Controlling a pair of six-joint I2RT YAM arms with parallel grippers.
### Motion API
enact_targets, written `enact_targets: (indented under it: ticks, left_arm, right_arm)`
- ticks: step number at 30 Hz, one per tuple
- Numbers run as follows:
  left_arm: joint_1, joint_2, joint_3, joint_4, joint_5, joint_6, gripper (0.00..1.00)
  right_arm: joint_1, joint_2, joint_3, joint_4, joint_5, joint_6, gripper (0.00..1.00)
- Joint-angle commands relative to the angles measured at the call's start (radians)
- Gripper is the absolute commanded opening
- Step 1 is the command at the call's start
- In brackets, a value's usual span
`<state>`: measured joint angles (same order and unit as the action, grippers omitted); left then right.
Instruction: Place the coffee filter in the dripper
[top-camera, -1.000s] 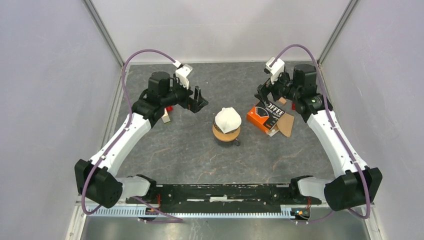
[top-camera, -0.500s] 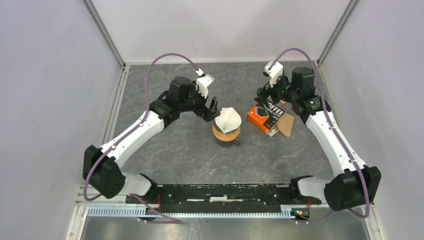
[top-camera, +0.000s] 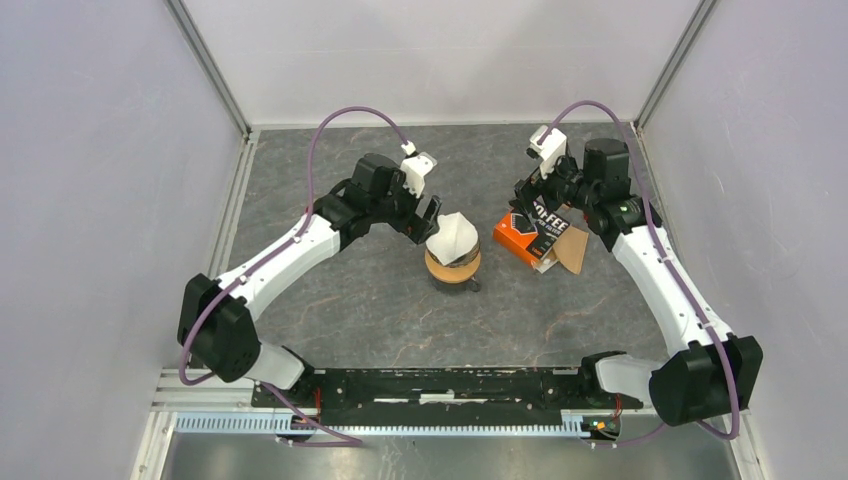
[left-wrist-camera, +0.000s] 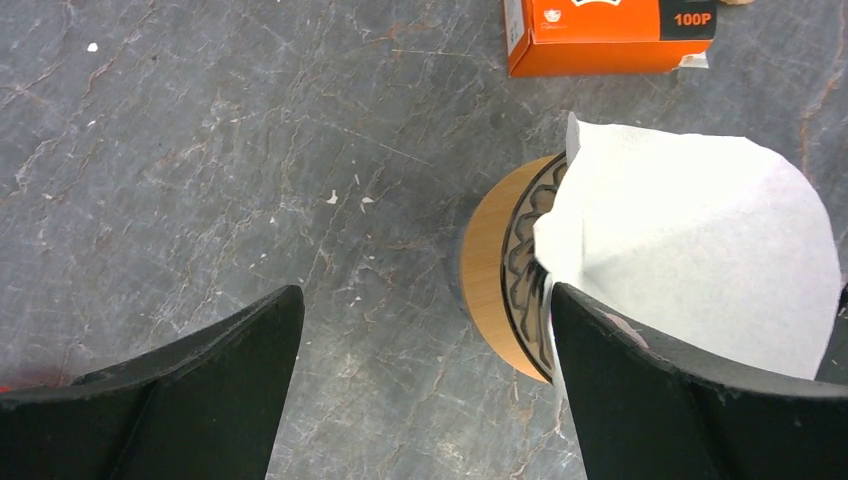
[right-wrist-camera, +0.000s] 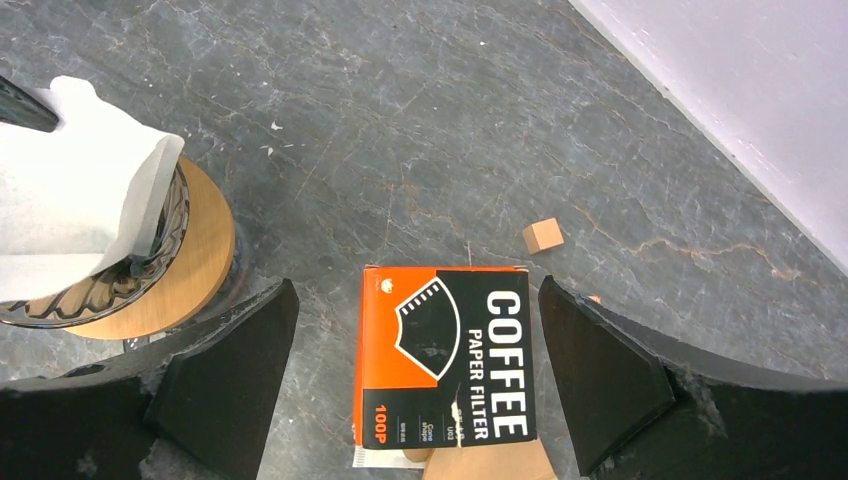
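The white paper coffee filter (top-camera: 455, 237) stands tilted in the dripper (top-camera: 452, 268), a dark ribbed cone in a tan wooden collar at the middle of the table. The left wrist view shows the filter (left-wrist-camera: 690, 250) rising over the ribbed rim (left-wrist-camera: 525, 270). My left gripper (top-camera: 428, 216) hangs open just left of the filter. Its right finger (left-wrist-camera: 680, 400) is at the paper's edge, and table and part of the dripper show between the fingers (left-wrist-camera: 425, 340). My right gripper (top-camera: 525, 205) is open above the orange box, holding nothing (right-wrist-camera: 418, 290). The right wrist view has the filter (right-wrist-camera: 70, 200) at its left.
An orange and black box printed "COFFEE PAPER FILTER" (right-wrist-camera: 445, 365) lies right of the dripper, with a brown cardboard flap (top-camera: 573, 250) beside it. A small tan block (right-wrist-camera: 543, 236) lies behind the box. Walls close in the table on three sides.
My left arm has swung right from the back left until its open gripper reached the filter's left side. The right arm has hardly moved. The filter now leans a little differently.
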<state>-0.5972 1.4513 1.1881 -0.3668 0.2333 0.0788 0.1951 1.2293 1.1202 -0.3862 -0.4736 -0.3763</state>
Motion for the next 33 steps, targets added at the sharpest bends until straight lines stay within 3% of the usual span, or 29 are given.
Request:
enact_targets:
  ticks: [1, 19, 26, 33]
  left_arm:
    - [-0.004, 0.003, 0.015, 0.006, -0.028, 0.064, 0.99]
    - [-0.004, -0.100, 0.058, 0.011, 0.032, 0.038, 1.00]
    - [0.016, -0.182, 0.023, 0.037, -0.086, 0.041, 1.00]
    - [0.124, -0.284, -0.022, 0.081, -0.185, -0.035, 1.00]
  right_arm:
    - [-0.004, -0.028, -0.003, 0.033, -0.025, -0.009, 0.98]
    - [-0.010, -0.030, -0.031, 0.061, -0.022, 0.009, 0.98]
    - [-0.026, -0.064, -0.063, 0.142, 0.089, 0.073, 0.98]
    - [-0.031, -0.088, -0.059, 0.173, 0.249, 0.114, 0.98]
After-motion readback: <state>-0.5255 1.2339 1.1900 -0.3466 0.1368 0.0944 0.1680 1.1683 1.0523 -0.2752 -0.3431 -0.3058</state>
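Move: Just to the left hand's right and a bit back lies the coffee filter, about 6 cm right, 4 cm nearer the base and 3 cm lower. The dripper holding it is in the same direction, roughly 7 cm down. The filter box is some 23 cm to that hand's right, about 1 cm ahead and far below. From the right hand, the filter is about 14 cm left, 7 cm back and 8 cm lower. Staying almost still at the filter's left edge for the first half, one open fingertip against the paper, the left hand then comes free and climbs about 9 cm. Late in the rise it swings some 5 cm left, away from the dripper, its fingers tipping up. The right hand, also open, drifts about 3 cm right near the end, turning some 10 degrees clockwise. ##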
